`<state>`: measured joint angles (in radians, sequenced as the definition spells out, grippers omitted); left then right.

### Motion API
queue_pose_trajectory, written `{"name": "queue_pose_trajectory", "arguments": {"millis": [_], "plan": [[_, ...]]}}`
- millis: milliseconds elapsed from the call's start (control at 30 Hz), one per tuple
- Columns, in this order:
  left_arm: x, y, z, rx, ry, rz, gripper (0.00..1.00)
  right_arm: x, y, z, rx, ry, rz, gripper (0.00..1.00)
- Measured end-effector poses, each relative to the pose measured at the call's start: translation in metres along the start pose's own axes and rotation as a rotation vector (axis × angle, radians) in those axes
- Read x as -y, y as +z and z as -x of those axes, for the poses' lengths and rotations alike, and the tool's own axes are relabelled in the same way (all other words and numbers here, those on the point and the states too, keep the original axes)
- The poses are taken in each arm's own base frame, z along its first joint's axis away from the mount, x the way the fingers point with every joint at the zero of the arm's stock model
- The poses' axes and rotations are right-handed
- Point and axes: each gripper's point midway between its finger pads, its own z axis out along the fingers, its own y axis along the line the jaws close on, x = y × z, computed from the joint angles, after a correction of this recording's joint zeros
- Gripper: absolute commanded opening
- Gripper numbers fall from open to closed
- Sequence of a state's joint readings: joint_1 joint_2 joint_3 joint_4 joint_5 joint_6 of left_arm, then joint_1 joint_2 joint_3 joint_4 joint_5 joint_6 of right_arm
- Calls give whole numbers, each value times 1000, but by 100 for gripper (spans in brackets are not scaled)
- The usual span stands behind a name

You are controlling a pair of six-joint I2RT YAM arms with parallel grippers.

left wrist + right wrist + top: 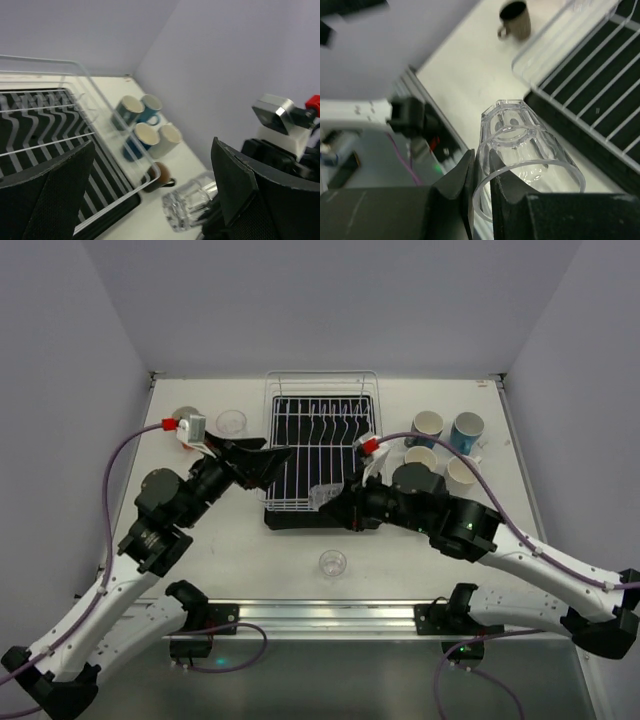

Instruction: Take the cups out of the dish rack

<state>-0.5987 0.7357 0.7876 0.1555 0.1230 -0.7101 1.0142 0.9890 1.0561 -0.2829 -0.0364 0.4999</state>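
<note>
The white wire dish rack (322,388) on its black tray stands mid-table and looks empty of cups. My right gripper (338,502) is shut on the rim of a clear glass (322,497), tilted over the rack's near edge. In the right wrist view one finger is inside and one outside the glass (520,135), pinched at the gripper (482,175). My left gripper (268,462) is open and empty over the rack's left side. In the left wrist view its gripper (150,195) frames the held glass (192,207).
Several cups (445,445) stand right of the rack, also seen in the left wrist view (145,125) with a brown mug (157,176). A clear glass (332,563) stands near the front. Another glass (231,421) and a brown mug (515,20) stand left of the rack.
</note>
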Motion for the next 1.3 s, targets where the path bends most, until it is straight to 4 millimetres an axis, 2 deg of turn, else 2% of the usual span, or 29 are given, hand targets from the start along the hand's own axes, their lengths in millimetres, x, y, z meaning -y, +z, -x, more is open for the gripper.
{"name": "queue_pose_trajectory", "arguments": {"millis": [100,233,400,533,767,1300], "plan": [[-18,-23,5,-9,114,121,100,3,-7,-51,-208,-28,-64,0],[-50,-62,16,0,250,313,100,19,-16,-113,-467,-81,-180,0],[-72,-108,34,62,350,477,100,30,-25,-155,-676,-147,-279,0],[-85,-129,40,114,385,551,100,31,-19,-174,-773,-181,-316,0],[-113,-138,21,69,427,637,100,41,-12,-187,-849,-211,-387,0],[-113,-145,23,95,436,631,100,54,11,-206,-928,-258,-453,0]]}}
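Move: The standing clear glass, where the held one is being taken, is about 5 cm back, 1 cm left and 30 cm below the right hand. The dish rack's middle is some 24 cm ahead, 4 cm left and 27 cm below the right hand; the brown mug is about 8 cm ahead, 19 cm right and 30 cm below. From the left hand the standing glass is roughly 12 cm back, 12 cm right and 36 cm below. The clear glass, still pinched at its rim by the right fingers, comes down about 20 cm and some 7 cm back towards the standing glass, fast then slowing, while the wrist rolls nearly 60 degrees to point its bottom steeply down. The left hand, open, swings about 16 cm left, away from the rack, sinking 8 cm and turning counter-clockwise. ##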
